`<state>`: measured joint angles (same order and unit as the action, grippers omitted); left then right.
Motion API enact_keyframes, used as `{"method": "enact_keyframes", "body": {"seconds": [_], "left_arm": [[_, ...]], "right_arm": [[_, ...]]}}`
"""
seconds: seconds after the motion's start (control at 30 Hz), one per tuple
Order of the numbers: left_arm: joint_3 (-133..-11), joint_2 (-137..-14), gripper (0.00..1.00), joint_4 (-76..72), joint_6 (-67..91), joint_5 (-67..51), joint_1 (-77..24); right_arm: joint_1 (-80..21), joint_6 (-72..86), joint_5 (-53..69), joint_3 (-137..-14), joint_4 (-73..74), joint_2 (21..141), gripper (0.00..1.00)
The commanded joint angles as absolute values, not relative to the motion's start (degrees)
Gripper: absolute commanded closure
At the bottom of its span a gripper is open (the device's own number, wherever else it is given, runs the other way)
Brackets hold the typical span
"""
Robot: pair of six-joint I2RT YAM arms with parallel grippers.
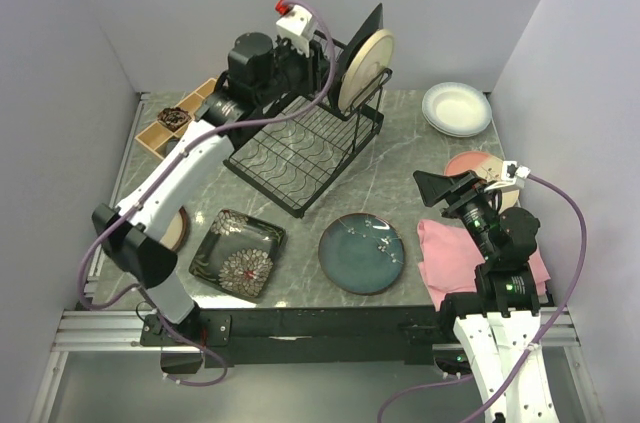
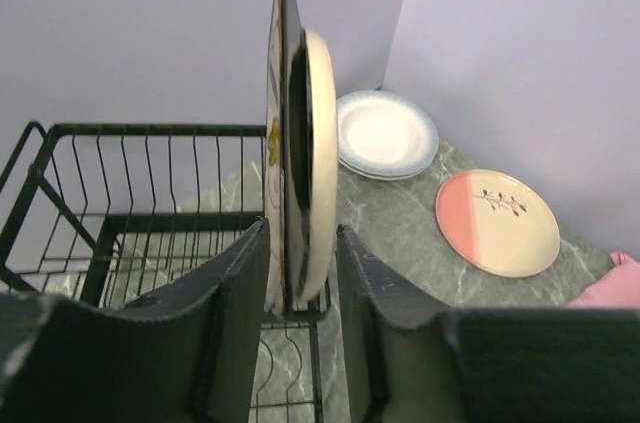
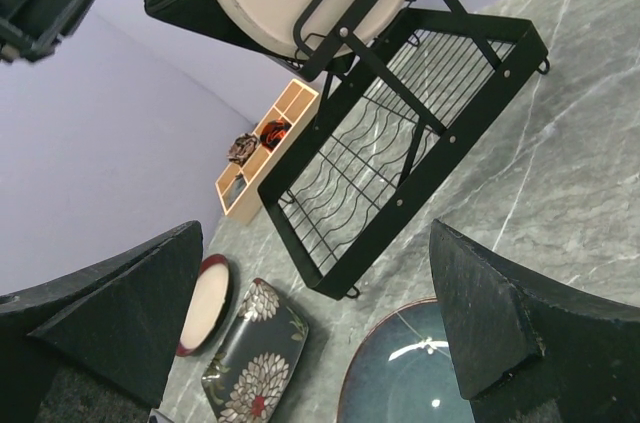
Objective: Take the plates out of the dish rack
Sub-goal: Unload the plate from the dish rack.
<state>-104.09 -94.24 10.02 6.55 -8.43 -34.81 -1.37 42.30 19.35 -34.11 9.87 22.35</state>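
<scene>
The black wire dish rack (image 1: 300,148) holds two upright plates at its far end: a dark-backed square one (image 2: 275,133) and a round cream one (image 2: 320,153). My left gripper (image 2: 300,226) points toward their near edges, still short of them, with its jaws narrowed. The left finger (image 2: 235,283) is not yet touching the square plate. A gap shows between the right finger (image 2: 370,283) and the cream plate. My right gripper (image 3: 315,233) hangs wide open over the table's right side, holding nothing. Flat on the table lie a black flowered square plate (image 1: 237,253), a teal plate (image 1: 362,253), white plates (image 1: 457,108) and a pink-and-cream plate (image 2: 497,221).
A brown-rimmed tan plate (image 3: 205,305) lies at the left edge, partly under my left arm. A wooden compartment tray (image 1: 175,123) stands at the back left. A pink folded cloth (image 1: 450,253) lies at the front right, beneath my right arm. Walls close in on three sides.
</scene>
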Motion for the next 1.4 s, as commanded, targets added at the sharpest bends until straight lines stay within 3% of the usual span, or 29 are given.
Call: {"method": "enact_keyframes", "body": {"seconds": [0.0,0.23,0.47,1.0,1.13,1.37], "left_arm": [[-112.3,-98.1,0.62,13.0,5.4,-14.3,-33.3],[-118.4,-103.9,0.65,15.3,2.7,-16.7,-32.8],[-119.7,-106.6,0.75,14.9,1.5,-16.1,-32.7],[-125.2,-111.0,0.81,14.2,6.8,-24.0,-30.9],[-125.5,-111.4,0.75,13.9,8.0,-24.8,-30.6],[-125.9,-112.3,0.82,13.4,8.5,-26.6,-30.4]], "right_arm": [[-1.4,41.3,20.0,-34.5,7.5,22.8,0.00],[-1.5,41.4,20.0,-34.3,7.1,22.8,0.00],[-1.5,41.6,20.0,-34.1,6.9,23.1,0.00],[-1.4,41.9,19.8,-33.8,6.6,22.6,0.00],[-1.5,41.9,20.0,-33.8,6.6,22.7,0.00],[-1.5,42.0,20.0,-33.8,6.5,22.7,0.00]]}}
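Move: The dark square plate stands on edge at the right end of the dish rack's upper shelf. Its middle is about 10 cm ahead of the left gripper and 9 cm to its right, roughly level. The cream round plate is next to it, some 3 cm farther right and 1 cm nearer. The upper shelf's middle lies about 13 cm ahead of the left gripper, 3 cm right and 10 cm below. From the right gripper the dark plate is about 26 cm ahead, 13 cm left and 12 cm up. Bring the left gripper's half-open fingers around the near edge of the dark square plate, moving forward about 5 cm and angling 3 to 4 cm to the right and about 3 cm down. Then hold there, turn the wrist some 10 degrees clockwise and ease the fingers narrower to pinch the edge, the right finger between it and the cream plate. ##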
